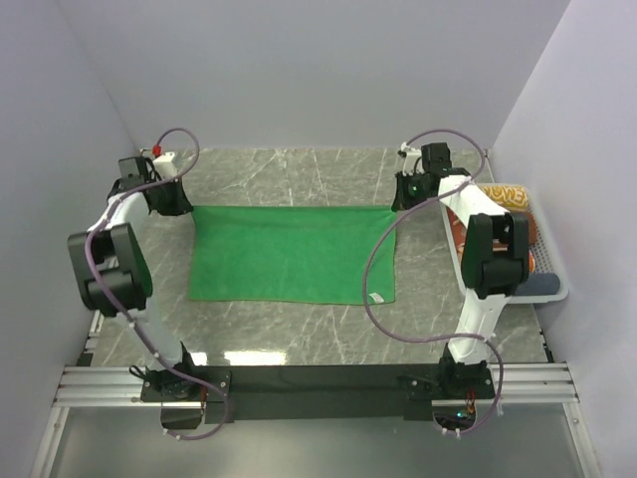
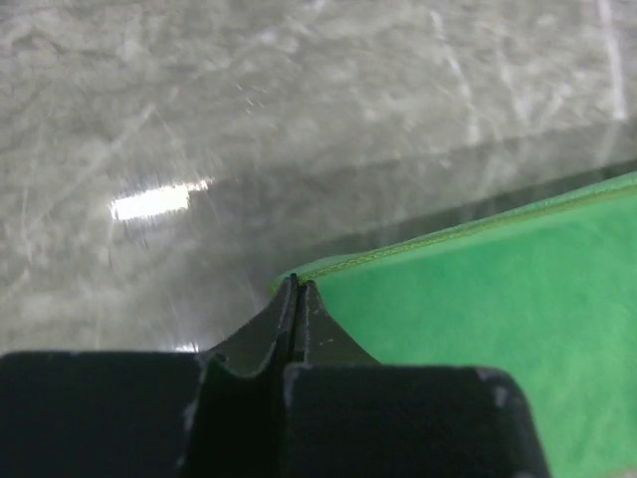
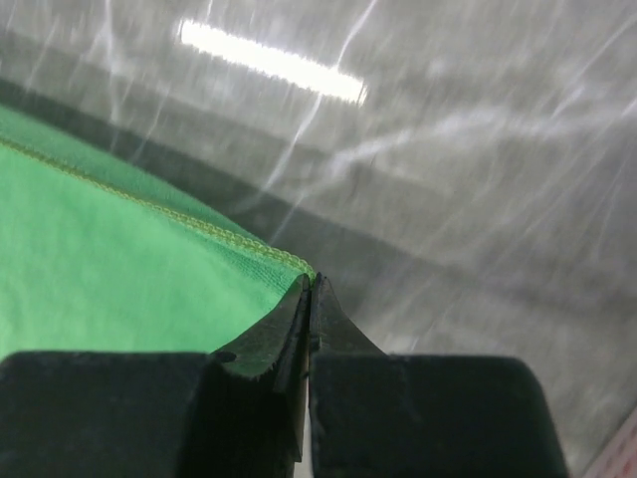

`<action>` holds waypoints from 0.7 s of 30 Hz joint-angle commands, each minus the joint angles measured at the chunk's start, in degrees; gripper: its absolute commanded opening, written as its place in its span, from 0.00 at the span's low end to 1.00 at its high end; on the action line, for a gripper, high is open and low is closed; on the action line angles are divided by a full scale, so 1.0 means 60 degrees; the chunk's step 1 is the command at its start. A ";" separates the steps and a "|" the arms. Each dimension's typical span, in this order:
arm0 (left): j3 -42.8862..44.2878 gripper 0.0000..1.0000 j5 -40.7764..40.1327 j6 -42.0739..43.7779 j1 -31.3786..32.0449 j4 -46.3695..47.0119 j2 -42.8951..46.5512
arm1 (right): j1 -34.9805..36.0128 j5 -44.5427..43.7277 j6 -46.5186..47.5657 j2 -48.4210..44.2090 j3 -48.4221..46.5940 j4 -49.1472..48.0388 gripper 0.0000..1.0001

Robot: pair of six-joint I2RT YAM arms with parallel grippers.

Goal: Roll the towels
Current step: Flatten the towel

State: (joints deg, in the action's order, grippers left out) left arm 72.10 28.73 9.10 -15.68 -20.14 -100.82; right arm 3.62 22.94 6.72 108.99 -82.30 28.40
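A bright green towel (image 1: 294, 254) is spread out with its far edge held up off the marble table (image 1: 299, 334), its white tag (image 1: 376, 297) at the near right corner. My left gripper (image 1: 175, 205) sits at the towel's far left corner. In the left wrist view the left gripper (image 2: 296, 282) has its jaws pressed together at the corner of the green towel (image 2: 498, 289). My right gripper (image 1: 400, 199) sits at the far right corner. In the right wrist view the right gripper (image 3: 313, 279) is also shut, right where the towel (image 3: 109, 249) ends at its stitched hem.
A white basket (image 1: 553, 291) stands at the table's right edge, beside the right arm. It holds rolled towels: an orange-lettered one (image 1: 503, 193), a brown one (image 1: 533, 235) and a blue-grey one (image 1: 537, 283). A small white and red part of my left arm's wrist shows at the back left.
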 commanded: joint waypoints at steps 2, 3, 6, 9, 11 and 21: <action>0.1649 0.01 -0.0408 -0.0243 0.0050 0.0618 -0.1371 | 0.0027 -0.0600 -0.0226 0.0788 -0.1456 -0.0779 0.00; 0.2115 0.01 -0.0467 -0.0272 0.0108 0.0545 -0.1637 | 0.0041 -0.0658 -0.0227 0.0935 -0.1633 -0.0750 0.00; 0.2646 0.01 -0.0526 -0.0301 0.0196 0.0340 -0.2473 | 0.0085 -0.0951 -0.0226 0.1507 -0.2219 -0.0662 0.00; 0.3275 0.01 -0.0672 -0.0345 0.0313 0.0266 -0.3089 | 0.0086 -0.1259 -0.0373 0.2078 -0.2761 -0.0545 0.01; 0.3481 0.01 -0.0730 -0.0375 0.0372 0.0179 -0.3426 | 0.0100 -0.1405 -0.0446 0.2488 -0.3184 -0.0457 0.05; 0.6010 0.29 -0.1696 0.0152 0.0534 -0.1826 -0.4554 | 0.0217 -0.2445 -0.0710 0.2944 -0.4125 -0.0179 0.54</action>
State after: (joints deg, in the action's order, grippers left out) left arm 99.72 21.63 8.38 -12.03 -25.65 -127.24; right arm 4.58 12.21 3.22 128.14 -103.37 27.22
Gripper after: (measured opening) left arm 0.260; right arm 0.504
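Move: The green towel hangs by its far corners from both closed grippers, its middle roughly 12 cm back and 4 cm below them, some 30 cm to the left hand's right and 28 cm to the right hand's left. Bare table for the corners lies about 9 cm ahead of each, 6 cm down for the left, 4 for the right. The white tag is 5 cm left, 22 back of the right hand; the basket about 32 right, 6 back. The towel's far edge is drawn forward by both hands, still pinching its corners, about 8 cm over the table. The left sinks steadily alongside, some 6 cm in all; the right stays level longer, then dips 3 to 4 cm. Near the table the fingers open, the right to half and the left about a quarter, letting go of the corners. ##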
